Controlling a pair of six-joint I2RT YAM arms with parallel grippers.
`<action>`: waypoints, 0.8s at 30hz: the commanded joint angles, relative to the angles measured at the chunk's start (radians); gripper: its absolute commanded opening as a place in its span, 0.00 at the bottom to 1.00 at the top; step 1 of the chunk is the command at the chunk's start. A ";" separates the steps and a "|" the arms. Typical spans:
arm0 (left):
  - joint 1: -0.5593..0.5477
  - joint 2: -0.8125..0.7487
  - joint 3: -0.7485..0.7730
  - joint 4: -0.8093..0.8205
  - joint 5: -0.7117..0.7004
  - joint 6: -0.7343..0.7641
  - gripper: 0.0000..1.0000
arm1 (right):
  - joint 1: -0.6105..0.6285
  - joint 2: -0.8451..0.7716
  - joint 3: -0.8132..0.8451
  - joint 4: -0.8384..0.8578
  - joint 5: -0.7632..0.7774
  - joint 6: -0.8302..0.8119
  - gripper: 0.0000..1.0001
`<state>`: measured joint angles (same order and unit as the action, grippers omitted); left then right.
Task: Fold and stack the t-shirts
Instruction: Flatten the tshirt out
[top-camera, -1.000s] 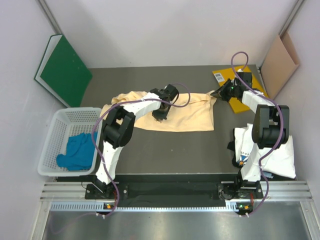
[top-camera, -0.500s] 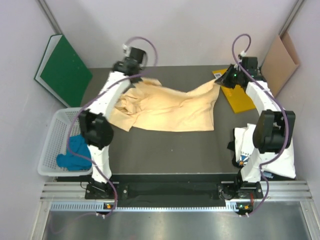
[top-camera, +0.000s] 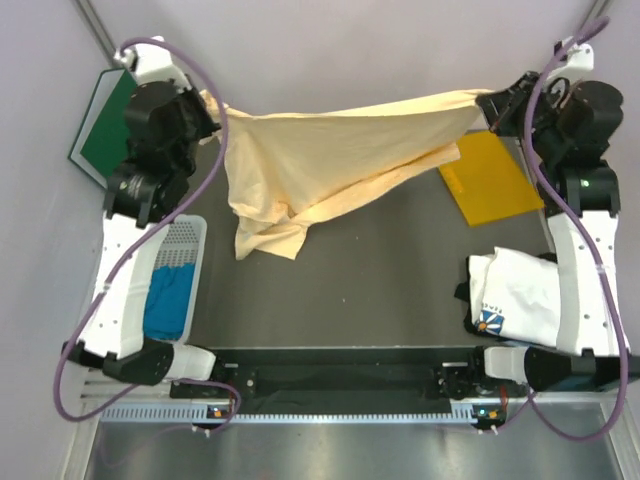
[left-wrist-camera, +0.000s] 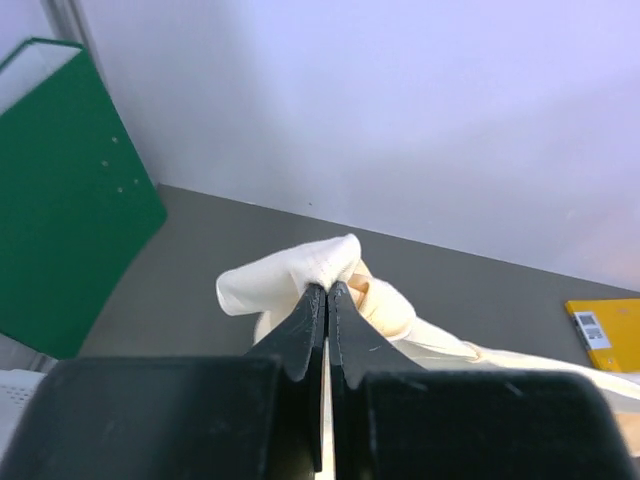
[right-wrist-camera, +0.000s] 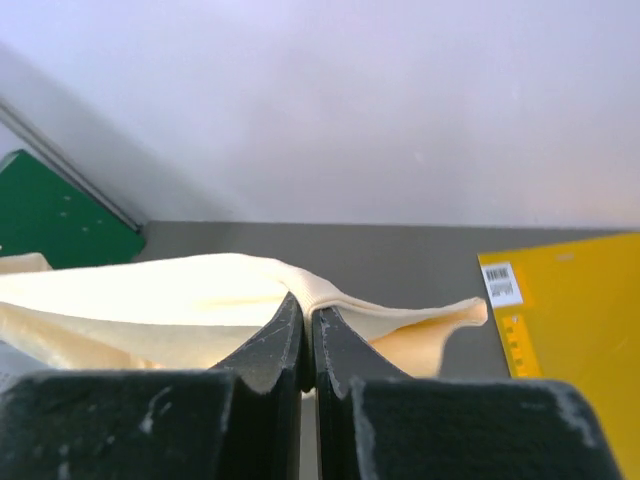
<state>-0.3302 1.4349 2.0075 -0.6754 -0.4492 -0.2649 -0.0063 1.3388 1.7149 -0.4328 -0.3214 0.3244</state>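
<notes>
A pale peach-yellow t-shirt (top-camera: 330, 150) hangs stretched in the air above the far part of the table, its lower folds trailing down to the dark surface. My left gripper (top-camera: 208, 105) is shut on its left end (left-wrist-camera: 330, 265), and my right gripper (top-camera: 490, 100) is shut on its right end (right-wrist-camera: 330, 295). A white t-shirt with a small blue-orange print (top-camera: 520, 295) lies folded at the near right. A teal-blue t-shirt (top-camera: 165, 305) sits in the white basket (top-camera: 190, 235) at the left, partly hidden by my left arm.
A flat bright-yellow folder (top-camera: 490, 180) lies on the table at the far right, under the raised cloth's right end. A green binder (top-camera: 105, 140) leans against the left wall. The back wall stands close behind both raised grippers.
Both grippers have risen and moved apart, lifting the peach-yellow t-shirt off the table and stretching it out between them; earlier it lay spread on the surface.
</notes>
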 joint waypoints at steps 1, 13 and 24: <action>0.005 -0.235 -0.071 0.125 -0.002 0.049 0.00 | 0.028 -0.186 -0.040 0.009 0.002 -0.068 0.00; 0.005 -0.190 0.142 0.099 0.127 0.067 0.00 | 0.031 -0.503 -0.189 0.020 0.102 -0.056 0.00; 0.108 0.491 0.481 -0.032 0.234 0.061 0.00 | 0.032 -0.086 -0.264 0.233 0.137 -0.025 0.00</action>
<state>-0.2871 1.7321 2.5023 -0.6312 -0.2867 -0.1913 0.0242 1.0737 1.4796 -0.3042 -0.2195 0.2821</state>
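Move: Both hands hold the t-shirt's upper corners, its body slung between them: roughly 22 cm to the right of and 18 cm below the left hand. The open table middle lies 4 cm back and 24 cm right of the left hand, 24 cm left of the right one, 45 cm or more below both. The basket sits about 12 cm back, 19 cm left of the left hand. From the right hand the yellow folder is 13 cm ahead, 7 cm right; the white shirts 17 cm back, 16 cm right. Both shut grippers keep pinching the t-shirt's upper corners and fling it: they sweep back towards the bases and up, the left by about 16 cm each way, the right some 20 cm back and 10 up, fingertips tipping up about 25 degrees. Then both whip forward and down, tipping down again, the left ending a little ahead of its start, the right still short of it. ##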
